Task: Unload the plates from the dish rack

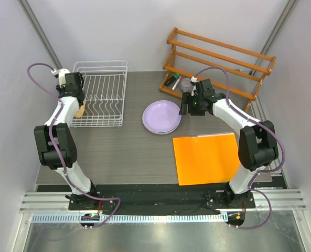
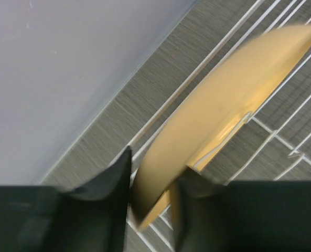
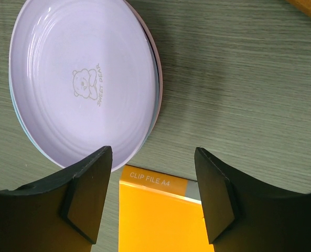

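The yellow-orange plate [image 2: 223, 110] stands on edge in the white wire dish rack [image 1: 100, 63] at the back left. My left gripper [image 2: 152, 210] is shut on its upper rim, one finger on each face. In the top view that gripper [image 1: 77, 106] hangs at the rack's left side, and only a sliver of the plate [image 1: 81, 111] shows. The lavender plate [image 3: 84, 79] lies flat on top of a stack [image 1: 161, 116] mid-table, with pink and light blue rims peeking from under it. My right gripper [image 3: 152, 194] hovers open just right of the stack, holding nothing.
A flat orange clip file [image 1: 206, 157] lies on the table in front of the right arm. An orange-brown wooden slatted shelf [image 1: 218, 60] stands at the back right, with a green marker [image 1: 171, 81] and a small cup [image 1: 185, 84] beside it.
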Robot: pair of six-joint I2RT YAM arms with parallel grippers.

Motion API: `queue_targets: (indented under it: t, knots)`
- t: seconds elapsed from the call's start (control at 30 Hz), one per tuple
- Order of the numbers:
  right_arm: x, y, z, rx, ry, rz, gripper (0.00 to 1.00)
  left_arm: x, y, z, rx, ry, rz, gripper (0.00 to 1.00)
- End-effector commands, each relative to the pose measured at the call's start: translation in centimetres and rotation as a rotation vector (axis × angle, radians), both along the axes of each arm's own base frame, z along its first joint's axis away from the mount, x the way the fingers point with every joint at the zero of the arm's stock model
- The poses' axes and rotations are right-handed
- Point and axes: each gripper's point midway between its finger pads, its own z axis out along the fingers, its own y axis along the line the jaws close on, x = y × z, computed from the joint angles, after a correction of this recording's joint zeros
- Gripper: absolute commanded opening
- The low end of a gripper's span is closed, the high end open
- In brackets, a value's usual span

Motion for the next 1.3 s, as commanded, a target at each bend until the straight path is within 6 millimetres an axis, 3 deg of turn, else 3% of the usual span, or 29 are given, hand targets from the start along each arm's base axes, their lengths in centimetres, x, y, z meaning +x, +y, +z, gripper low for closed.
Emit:
queue_targets:
  t: [0.0, 0.07, 0.23, 0.43, 0.63, 1.03, 1.27]
  knots:
    - [1.2, 0.3, 1.6, 0.012, -0.049, 0.009, 0.69, 1.0, 0.2, 2.5, 0.003, -0.086, -0.009, 0.14]
    - [1.2, 0.2, 1.6, 0.012, -0.047, 0.006, 0.69, 1.1, -0.1, 2.6, -0.007, -0.085, -0.017, 0.0]
    - [0.8, 0.1, 1.2, 0.004, -0.04, 0.005, 0.7, 0.6, -0.1, 3.4, 0.002, -0.104, 0.0, 0.0]
    - [0.6, -0.1, 0.6, 0.0, -0.032, 0.004, 0.69, -0.6, -0.5, 5.1, 0.136, -0.083, 0.04, 0.0]
    - [0.5, -0.1, 0.6, 0.001, -0.034, 0.002, 0.7, -1.8, -3.0, 6.8, 0.236, -0.082, 0.036, 0.0]
    - [0.0, 0.0, 1.2, 0.02, -0.04, 0.006, 0.7, -5.3, -4.6, 13.1, 0.274, -0.187, 0.038, 0.0]
    - [0.2, 0.2, 3.6, 0.044, -0.096, 0.007, 0.7, -7.9, -5.5, 16.3, 0.203, -0.27, -0.009, 0.0]
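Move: The yellow plate stands on edge in the rack, its near rim already between the left hand's open fingers. The plate's middle is about 6 cm ahead, 1 cm to the right and 5 cm below. The dish rack's middle lies some 12 cm right, 5 cm ahead and 9 cm below the left hand. From the idle right hand the yellow plate is roughly 57 cm left and 11 cm ahead, at about its height. The left hand pinches the yellow plate's near rim, then lifts about 12 cm, drawing back and right. ##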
